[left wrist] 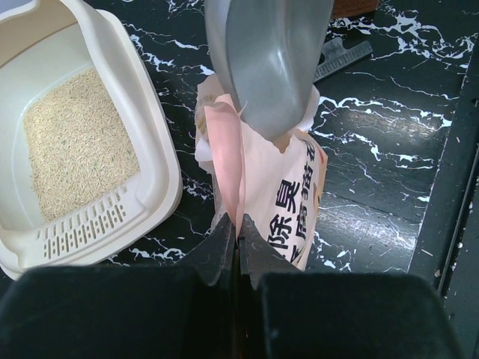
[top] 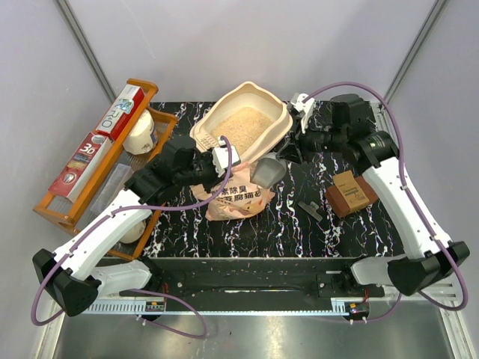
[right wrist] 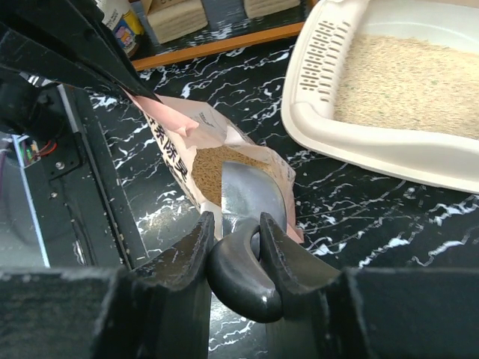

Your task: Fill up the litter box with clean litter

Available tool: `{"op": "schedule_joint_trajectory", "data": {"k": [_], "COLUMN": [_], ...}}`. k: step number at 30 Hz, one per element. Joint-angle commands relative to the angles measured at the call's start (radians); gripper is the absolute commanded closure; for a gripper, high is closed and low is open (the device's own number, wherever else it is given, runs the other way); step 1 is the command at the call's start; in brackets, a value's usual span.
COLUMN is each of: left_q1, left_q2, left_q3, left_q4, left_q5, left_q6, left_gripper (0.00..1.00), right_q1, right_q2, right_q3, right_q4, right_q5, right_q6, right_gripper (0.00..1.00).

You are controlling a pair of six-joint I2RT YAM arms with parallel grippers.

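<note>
The cream litter box (top: 203, 129) stands at the back middle of the table, with clean litter (top: 243, 127) spread over its floor (left wrist: 75, 149). In front of it stands an open pink bag (top: 236, 196) with more granules (right wrist: 213, 168) inside. My left gripper (left wrist: 238, 221) is shut on the bag's upper edge (left wrist: 228, 172), to the left of its mouth. My right gripper (right wrist: 236, 217) is shut on the dark handle of a grey scoop (right wrist: 251, 194). The scoop's bowl (left wrist: 269, 60) is just above the bag's mouth, tip clear of the granules.
An orange wooden rack (top: 97, 161) with boxes and a white bottle (top: 140, 133) fills the left side. A brown box (top: 350, 192) and a small dark piece (top: 308, 209) lie on the right of the black marbled table (top: 299, 239).
</note>
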Motion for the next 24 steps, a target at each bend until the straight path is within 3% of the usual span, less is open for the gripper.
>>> {"op": "schedule_joint_trajectory", "data": {"k": [1,3,10,18,24], "left_q1": [0.002,0.002,0.001,-0.003,-0.012], "left_q2": [-0.011,-0.016,-0.022,0.015,0.033], "left_q3": [0.036,0.033,0.029,0.065,0.082], "left_q4": [0.099,0.109,0.132,0.149,0.175], "left_q5": [0.042,0.048,0.067,0.071,0.048], "left_q6": [-0.027,-0.028,-0.066,-0.099,-0.123], "left_gripper": [1.0,1.0,1.0,1.0,1.0], "right_q1": [0.024,0.031,0.096,0.096,0.116], "right_q2": [0.102,0.165,0.215,0.231,0.181], "right_q3": [0.022,0.056,0.067,-0.008,-0.091], "right_q4": [0.003,0.007,0.069,0.151,0.223], "right_q5": [-0.075,-0.06,0.208,0.256,0.449], "right_q6": [0.002,0.063,0.286,0.544,0.552], "right_gripper": [1.0,1.0,1.0,1.0,1.0]}}
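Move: The scoop is already held in the right gripper. The bag's open mouth lies about 11 cm to that gripper's left, roughly level with it fore and aft, and some 12 cm below. The litter box's middle is about 22 cm ahead and 14 cm to the left; the grey comb is some 12 cm to the right and 10 cm back, both about 27 cm down. From the left gripper, which already pinches the bag's rim, the mouth is about 9 cm right, 4 cm ahead and 5 cm lower. Lower the right gripper about 8 cm while carrying it forward and left, bringing the empty scoop down to the bag's mouth. Make the leftward reach early, then mainly turn the wrist, tipping it some 25 degrees down and swinging it clockwise, so the bowl goes in at the opening. Keep the left gripper pinching the rim, easing it about 1 cm right. ##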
